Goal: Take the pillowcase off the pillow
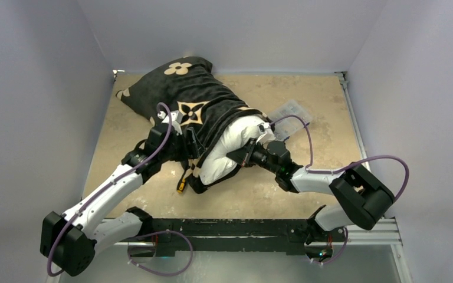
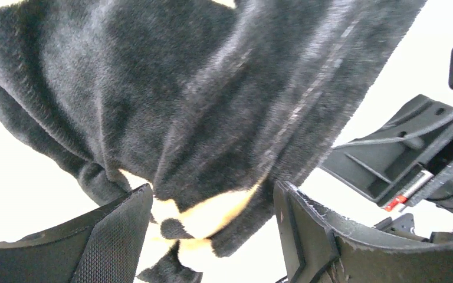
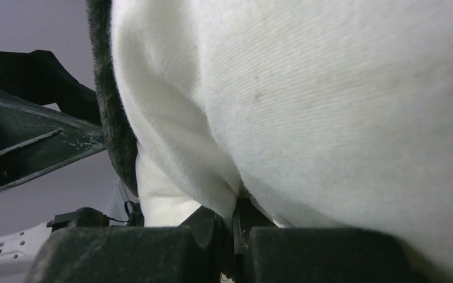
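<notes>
The black plush pillowcase (image 1: 191, 97) with tan flower motifs lies across the table's far left. The white pillow (image 1: 227, 150) sticks out of its near end. My left gripper (image 1: 190, 143) is at the cover's open edge. In the left wrist view its fingers (image 2: 115, 236) stand wide apart, and a thick fold of the pillowcase (image 2: 212, 147) fills the gap from tip to tip. My right gripper (image 1: 250, 152) is pressed into the pillow's right side. Its jaws are closed, pinching a fold of the pillow (image 3: 307, 106) at the right gripper (image 3: 236, 207).
A clear plastic box (image 1: 292, 112) lies on the tan table (image 1: 318, 94) behind the right arm. A small yellow screwdriver (image 1: 181, 187) rests near the pillow's front end. Grey walls close in on three sides. A black rail (image 1: 224, 227) runs along the near edge.
</notes>
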You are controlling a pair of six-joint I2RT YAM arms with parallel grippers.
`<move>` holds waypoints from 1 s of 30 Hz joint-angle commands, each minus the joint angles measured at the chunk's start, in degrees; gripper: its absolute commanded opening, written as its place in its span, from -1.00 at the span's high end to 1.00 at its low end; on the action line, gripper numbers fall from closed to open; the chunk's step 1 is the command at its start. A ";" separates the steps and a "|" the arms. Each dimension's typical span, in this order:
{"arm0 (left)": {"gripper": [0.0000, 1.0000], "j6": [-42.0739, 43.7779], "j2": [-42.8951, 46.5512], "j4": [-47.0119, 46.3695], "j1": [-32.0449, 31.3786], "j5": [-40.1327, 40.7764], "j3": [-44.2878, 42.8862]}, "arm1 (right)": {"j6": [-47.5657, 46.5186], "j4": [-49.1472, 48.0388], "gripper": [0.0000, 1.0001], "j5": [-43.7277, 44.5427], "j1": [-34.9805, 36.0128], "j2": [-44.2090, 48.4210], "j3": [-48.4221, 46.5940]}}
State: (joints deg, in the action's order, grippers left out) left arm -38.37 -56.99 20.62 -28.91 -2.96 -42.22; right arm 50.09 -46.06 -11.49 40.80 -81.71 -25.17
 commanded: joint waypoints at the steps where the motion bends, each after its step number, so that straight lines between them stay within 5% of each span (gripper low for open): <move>1: -0.47 2.05 4.35 -3.69 0.08 -2.30 0.82 | -1.47 -1.40 1.00 -0.25 0.40 3.50 -2.92; 10: -0.37 2.69 3.50 -6.74 -0.01 -9.43 6.06 | -3.74 4.14 1.00 3.46 0.42 8.56 -5.60; 12: -0.26 2.19 3.36 -6.46 -0.01 -6.99 6.64 | -4.12 5.12 1.00 3.70 0.42 9.41 -6.28; 18: 0.54 -0.98 1.82 -6.10 -0.01 4.19 7.00 | -5.38 10.69 1.00 8.00 0.07 14.81 -8.26; 25: 0.98 -5.65 0.62 -10.62 0.08 12.67 8.69 | -7.44 22.43 1.00 16.99 -2.28 29.84 -12.26; 30: 1.00 -9.60 -2.62 -12.87 0.17 20.43 9.17 | -8.63 32.29 1.00 22.94 -3.08 39.30 -18.30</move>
State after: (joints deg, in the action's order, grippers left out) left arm -44.21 -57.25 8.54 -29.02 6.87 -34.57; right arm 43.05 -14.26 2.92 38.76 -50.63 -34.76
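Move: The left hand, empty and open, has the loose pillowcase hem about 5 cm below it, 3 cm back and 1 cm to its right; the exposed white pillow lies some 10 cm right of the hand, 1 cm ahead and 3 cm lower. The screwdriver is roughly 8 cm back, 6 cm left, on the table. The right hand already grips the pillow, whose exposed middle is about 4 cm ahead and 2 cm up; that hem is about 9 cm left and 1 cm back. Upward, slowly and then faster, the right hand hauls the gripped pillow about 14 cm, swinging some 7 cm to the right late on while it turns clockwise and its fingers tip up. The left lifts a little, eases back and down to the hem, shuts its fingers to pinch it, then draws forward and slightly left about 5 cm, turning counter-clockwise. ##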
